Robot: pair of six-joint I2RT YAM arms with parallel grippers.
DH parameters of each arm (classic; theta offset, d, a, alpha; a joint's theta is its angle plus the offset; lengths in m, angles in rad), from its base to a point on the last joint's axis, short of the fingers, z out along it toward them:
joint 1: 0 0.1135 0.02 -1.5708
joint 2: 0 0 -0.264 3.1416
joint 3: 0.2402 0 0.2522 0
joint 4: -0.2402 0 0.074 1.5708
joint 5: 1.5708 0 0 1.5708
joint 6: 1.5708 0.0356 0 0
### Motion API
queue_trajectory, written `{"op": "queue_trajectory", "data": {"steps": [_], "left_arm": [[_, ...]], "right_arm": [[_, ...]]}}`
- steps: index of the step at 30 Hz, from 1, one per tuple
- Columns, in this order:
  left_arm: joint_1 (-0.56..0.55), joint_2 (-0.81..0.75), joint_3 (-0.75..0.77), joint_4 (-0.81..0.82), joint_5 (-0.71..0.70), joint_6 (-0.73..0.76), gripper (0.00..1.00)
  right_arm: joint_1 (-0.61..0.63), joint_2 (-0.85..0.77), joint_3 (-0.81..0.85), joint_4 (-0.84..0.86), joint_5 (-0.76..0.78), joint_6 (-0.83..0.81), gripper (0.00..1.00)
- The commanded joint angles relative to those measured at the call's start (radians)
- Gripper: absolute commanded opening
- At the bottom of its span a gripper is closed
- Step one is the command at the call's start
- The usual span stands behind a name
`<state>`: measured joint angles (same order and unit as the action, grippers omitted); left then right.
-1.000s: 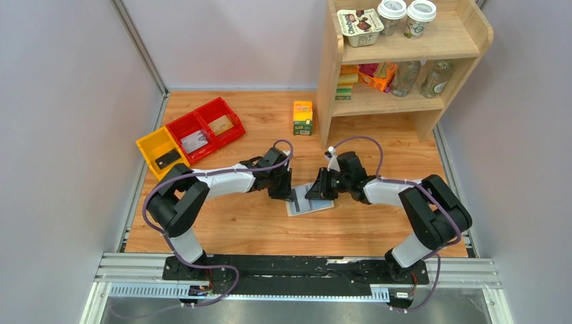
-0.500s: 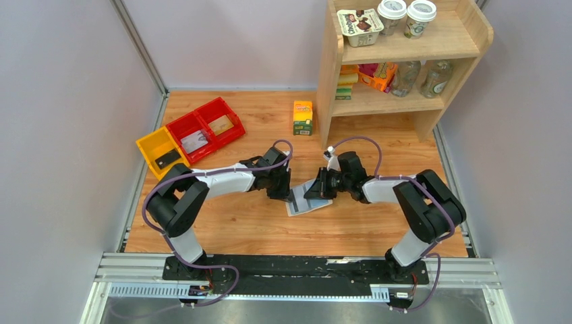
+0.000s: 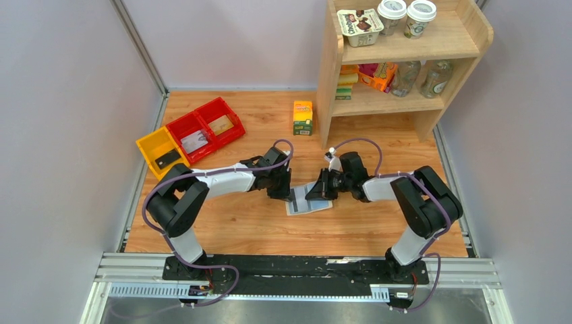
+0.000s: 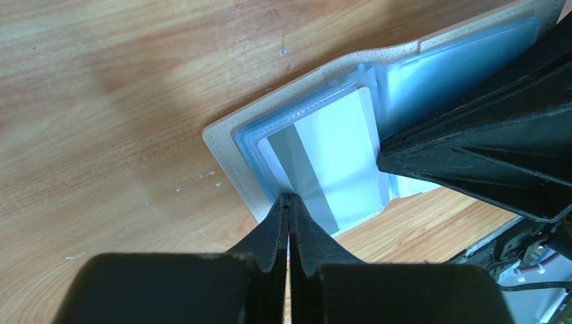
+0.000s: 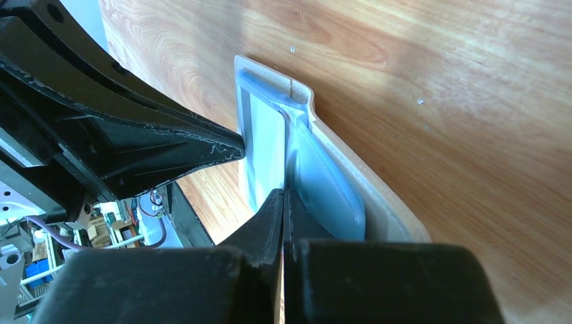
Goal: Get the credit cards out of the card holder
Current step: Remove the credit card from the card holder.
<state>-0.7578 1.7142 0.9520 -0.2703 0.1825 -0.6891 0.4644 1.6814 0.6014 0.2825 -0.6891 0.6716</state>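
Observation:
The card holder (image 3: 308,202) lies spread open on the table between my two grippers, beige rim (image 4: 229,158) outside and light blue sleeves inside. A whitish credit card with a grey stripe (image 4: 330,165) sits in its left page. My left gripper (image 4: 289,198) is shut, its tips pressing on the near edge of that page beside the stripe. My right gripper (image 5: 283,194) is shut where a thin light blue sleeve leaf (image 5: 324,175) stands up edge-on and runs into its jaw line. The card (image 5: 263,145) lies flat just left of it. Other cards are hidden.
Two red bins (image 3: 209,127) and a yellow bin (image 3: 160,152) holding flat items stand at the back left. A small yellow-green carton (image 3: 303,117) stands beside the wooden shelf (image 3: 405,101) at the back right. Both arms meet over the table's middle.
My right gripper has closed from slightly open onto the sleeve leaf and shifted a little. The left gripper stays shut in the same place on the holder.

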Motion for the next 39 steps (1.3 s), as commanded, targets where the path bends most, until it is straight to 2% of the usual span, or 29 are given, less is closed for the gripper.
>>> {"op": "queue_trajectory", "data": {"steps": [1, 13, 16, 24, 27, 32, 39], "left_arm": [[-0.018, 0.050, -0.027, -0.004, -0.018, 0.016, 0.00], [-0.018, 0.007, -0.041, 0.006, -0.029, 0.013, 0.01], [-0.018, -0.010, -0.038, 0.016, -0.028, 0.008, 0.06], [-0.018, -0.033, -0.009, 0.017, -0.021, 0.003, 0.21], [-0.018, -0.033, 0.002, 0.016, -0.023, 0.003, 0.26], [-0.018, -0.019, -0.004, 0.009, -0.015, -0.007, 0.27], [0.023, -0.163, -0.192, 0.017, -0.066, -0.059, 0.25]], "right_arm": [[-0.020, -0.035, -0.005, -0.002, -0.037, -0.030, 0.00], [-0.026, -0.078, 0.014, -0.088, 0.008, -0.066, 0.00], [-0.026, -0.092, 0.024, -0.129, 0.032, -0.084, 0.17], [-0.026, -0.181, 0.032, -0.253, 0.184, -0.130, 0.35], [-0.021, -0.172, 0.046, -0.323, 0.235, -0.147, 0.36], [0.008, -0.106, 0.080, -0.361, 0.252, -0.144, 0.35], [0.177, -0.019, 0.152, -0.324, 0.298, -0.048, 0.33]]}}
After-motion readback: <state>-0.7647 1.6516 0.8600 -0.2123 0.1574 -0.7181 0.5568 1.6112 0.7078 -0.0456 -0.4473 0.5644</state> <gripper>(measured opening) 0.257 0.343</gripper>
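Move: The credit card still sits in the holder's left pocket. My closed right fingertips are at its right edge, so its middle is about 3 cm to the left, 1 cm ahead and 1 cm below. The holder's right pocket is some 4 cm to the right, level ahead, and the yellow-green box about 23 cm ahead, 1 cm left. From my left hand, shut at the holder's left edge, the card's middle is about 3 cm right, 1 cm ahead and 1 cm below. I draw my right hand about 4 cm to the right off the card's edge while opening its fingers a third, then bring it some 3 cm back left and slightly down, fingers steepened about 15 degrees, to straddle the card's right edge. My left hand stays at the holder's left edge and opens its fingers a quarter, then shifts about 1 cm left and back at the end. ##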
